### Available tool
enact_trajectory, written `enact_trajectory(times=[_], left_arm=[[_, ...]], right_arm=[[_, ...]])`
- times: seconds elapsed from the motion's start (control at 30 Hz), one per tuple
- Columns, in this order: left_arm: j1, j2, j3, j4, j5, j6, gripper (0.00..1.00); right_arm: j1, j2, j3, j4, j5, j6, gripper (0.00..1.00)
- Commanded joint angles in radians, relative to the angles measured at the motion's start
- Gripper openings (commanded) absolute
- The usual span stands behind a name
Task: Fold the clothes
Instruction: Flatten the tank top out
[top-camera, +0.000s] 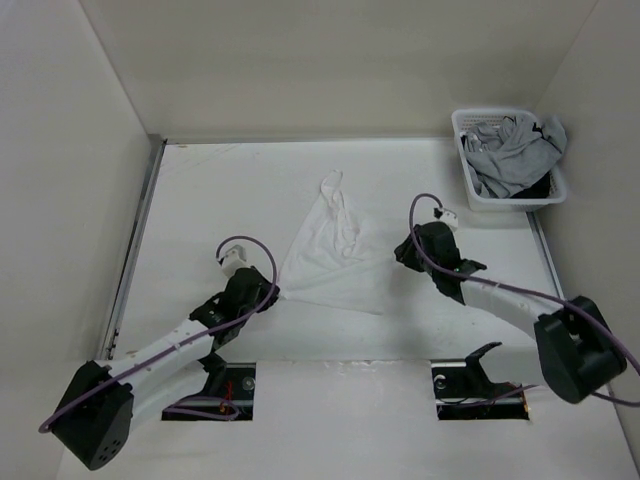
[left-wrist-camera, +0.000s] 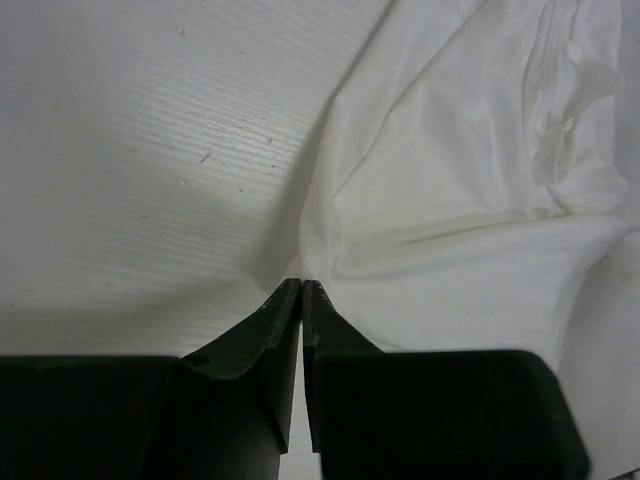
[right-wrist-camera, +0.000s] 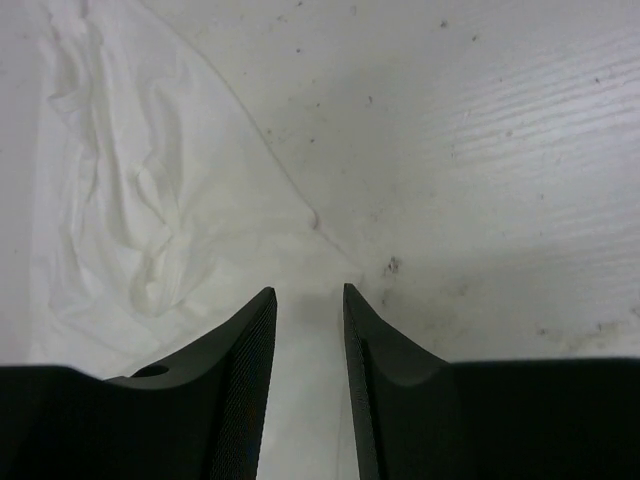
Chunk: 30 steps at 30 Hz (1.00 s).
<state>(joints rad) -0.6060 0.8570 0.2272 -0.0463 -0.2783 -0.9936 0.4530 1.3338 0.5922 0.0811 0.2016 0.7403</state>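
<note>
The clothes (top-camera: 335, 255) are a thin white garment lying crumpled in a rough triangle in the middle of the table. My left gripper (top-camera: 272, 292) is shut on its near-left corner; in the left wrist view the fingertips (left-wrist-camera: 301, 283) meet at that corner and folds of the cloth (left-wrist-camera: 450, 180) fan out from it. My right gripper (top-camera: 398, 250) stands open at the garment's right edge. In the right wrist view its jaws (right-wrist-camera: 308, 290) are apart over the cloth's border, with the clothes (right-wrist-camera: 130, 200) spreading to the left and nothing pinched between them.
A white basket (top-camera: 465, 150) with grey garments (top-camera: 515, 150) heaped in it stands at the back right corner. Walls close the table on the left, the back and the right. Two openings in the table's near edge hold the arm bases.
</note>
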Motion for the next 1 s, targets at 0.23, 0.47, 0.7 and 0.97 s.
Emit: enact_trajectory(times=[0.23, 0.47, 0.7, 0.97], left_arm=[[0.002, 0.060, 0.004, 0.146, 0.010, -0.016, 0.05], [0.004, 0.039, -0.003, 0.146, 0.011, -0.016, 0.05], [0.004, 0.033, -0.009, 0.141, 0.010, -0.016, 0.05], [0.002, 0.036, -0.003, 0.141, 0.008, -0.016, 0.05]], right_arm=[[0.356, -0.317, -0.203, -0.266, 0.050, 0.283, 0.34], [0.382, -0.306, -0.235, -0.225, 0.025, 0.318, 0.35], [0.381, -0.262, -0.282, -0.107, -0.017, 0.333, 0.33], [0.370, -0.217, -0.305, -0.032, -0.033, 0.352, 0.11]])
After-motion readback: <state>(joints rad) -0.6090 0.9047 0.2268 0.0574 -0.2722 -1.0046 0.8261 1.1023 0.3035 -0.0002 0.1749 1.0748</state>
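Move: The tank top's near right corner is about 14 cm back from the right gripper, 5 cm to its left and some 6 cm below. Its right armpit corner lies roughly 5 cm ahead and 2 cm left of that gripper, and the bunched fold on top about 8 cm ahead and 17 cm left, both also some 6 cm below. From the left gripper, the near right corner is about 4 cm back, 30 cm right and 3 cm lower. Sweep the open right gripper quickly back about 14 cm and some 5 cm left along the tank top's right side, then lower it about 5 cm to the near right corner, tipping the fingers roughly 10 degrees further down. With the corner between the fingertips, begin closing on it. Keep the left fingers shut on the near left corner, easing them barely a centimetre forward and right. ##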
